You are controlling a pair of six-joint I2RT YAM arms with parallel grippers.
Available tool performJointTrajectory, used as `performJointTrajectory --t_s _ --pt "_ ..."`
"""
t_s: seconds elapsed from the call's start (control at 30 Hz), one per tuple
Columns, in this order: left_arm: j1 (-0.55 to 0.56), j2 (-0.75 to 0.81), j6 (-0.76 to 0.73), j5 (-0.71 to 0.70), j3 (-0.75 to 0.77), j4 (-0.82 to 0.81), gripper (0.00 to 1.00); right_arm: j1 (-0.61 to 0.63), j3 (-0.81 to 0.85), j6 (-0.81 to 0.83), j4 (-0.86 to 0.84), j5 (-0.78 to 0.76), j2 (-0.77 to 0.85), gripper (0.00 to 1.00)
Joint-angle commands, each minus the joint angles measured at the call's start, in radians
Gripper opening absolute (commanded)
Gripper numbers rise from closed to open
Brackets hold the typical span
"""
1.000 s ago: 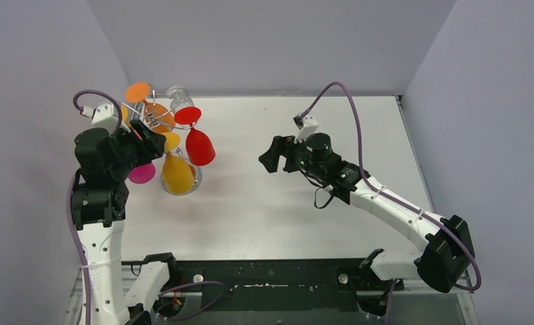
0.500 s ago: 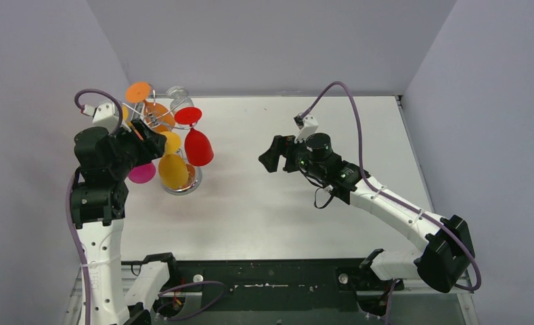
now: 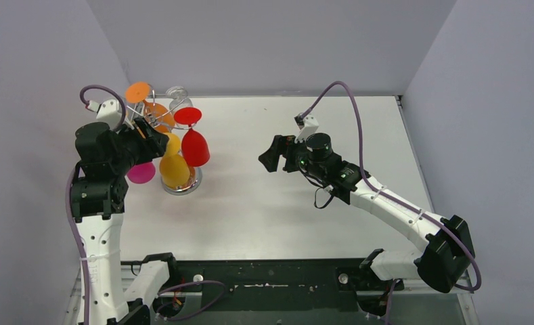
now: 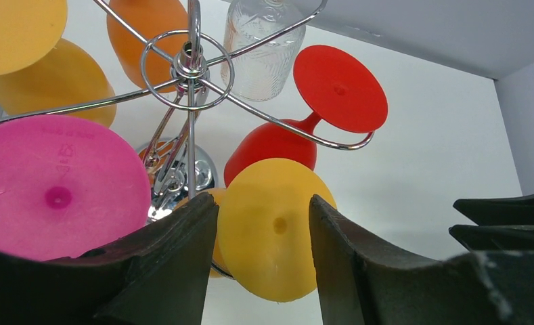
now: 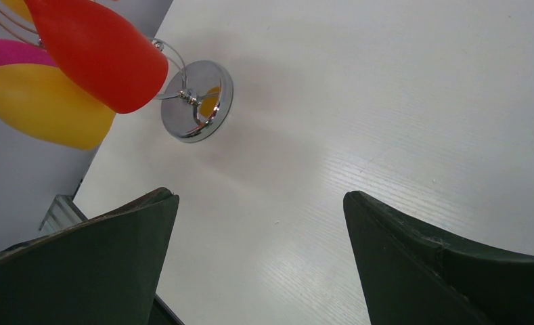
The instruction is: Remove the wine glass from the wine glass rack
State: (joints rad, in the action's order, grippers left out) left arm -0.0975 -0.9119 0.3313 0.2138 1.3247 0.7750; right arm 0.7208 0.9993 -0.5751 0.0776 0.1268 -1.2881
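Observation:
The wine glass rack (image 3: 188,187) stands at the back left, with its silver hub (image 4: 189,68) and scroll arms filling the left wrist view and its round base (image 5: 197,101) in the right wrist view. A yellow wine glass (image 3: 174,169) hangs upside down from it. Its foot (image 4: 274,223) shows in the gap of my left gripper (image 4: 264,200), just beyond the fingertips, with its rim behind both of them. The jaws stand partly open and I see no grip. My right gripper (image 3: 265,159) hovers wide open over mid-table, holding nothing.
Other glasses hang on the rack: a red one (image 3: 195,147), a pink one (image 3: 141,172), an orange one (image 3: 139,91) and a clear one (image 3: 177,93). The left wall stands close behind my left arm. Bare white table lies under the right gripper (image 5: 260,196).
My left wrist has shifted slightly by the rack. The yellow and red glasses have swung a little to the left. The right arm has not moved.

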Motion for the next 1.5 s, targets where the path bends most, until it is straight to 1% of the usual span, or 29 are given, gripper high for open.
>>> performJointTrajectory --t_s 0.0,0.13,0.27,0.37,0.5,0.6,0.77,0.87,0.97,1.23,1.47 --pt "0.004 -0.017 -0.04 0.016 0.043 0.089 0.5 -0.003 0.02 -0.013 -0.037 -0.012 0.019 1.0" --pt "0.004 -0.016 -0.043 0.024 0.047 0.088 0.48 -0.003 0.018 -0.018 -0.042 -0.012 0.018 1.0" --pt "0.005 -0.023 -0.049 0.037 0.049 0.086 0.41 -0.003 0.02 -0.017 -0.05 -0.007 0.012 1.0" --pt "0.004 -0.041 -0.052 0.042 0.054 0.09 0.31 -0.003 0.042 -0.007 -0.03 -0.007 0.001 1.0" --pt "0.004 -0.053 -0.052 0.044 0.056 0.086 0.28 -0.003 0.057 0.001 -0.018 -0.014 -0.005 1.0" --pt "0.004 -0.05 -0.044 0.038 0.059 0.072 0.21 -0.003 0.06 0.004 -0.018 -0.016 -0.008 1.0" --pt "0.004 -0.051 -0.028 0.043 0.068 0.045 0.14 -0.003 0.067 0.004 -0.006 -0.022 -0.014 1.0" --pt "0.004 -0.054 -0.006 0.063 0.063 0.019 0.05 -0.003 0.071 0.005 -0.002 -0.024 -0.017 1.0" --pt "0.004 -0.051 0.015 0.076 0.057 -0.002 0.0 -0.004 0.079 0.006 0.01 -0.031 -0.017 1.0" --pt "0.002 -0.022 0.092 0.104 0.018 -0.064 0.0 -0.004 0.079 0.006 0.021 -0.037 -0.009 1.0" --pt "0.002 0.011 0.198 0.086 -0.031 -0.115 0.0 -0.004 0.081 0.009 0.03 -0.049 -0.003 1.0"
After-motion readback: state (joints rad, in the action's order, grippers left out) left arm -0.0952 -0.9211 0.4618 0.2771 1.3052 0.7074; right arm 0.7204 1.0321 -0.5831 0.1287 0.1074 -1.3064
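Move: The yellow glass hangs by its foot from the rack; the foot's middle is about 3 cm ahead of the left hand, 1 cm right and 2 cm below. The pink glass's foot is some 7 cm left and 2 cm ahead, the red one's 5 cm right and 9 cm ahead; the rack hub lies 10 cm ahead, 3 cm left, all near hand height. From the right hand the yellow foot is roughly 26 cm left, 2 cm ahead, 10 cm higher. Left hand dips 1 cm, shuts half-open fingers on the yellow foot, rises 2 cm, drifting right and rolling slightly. ##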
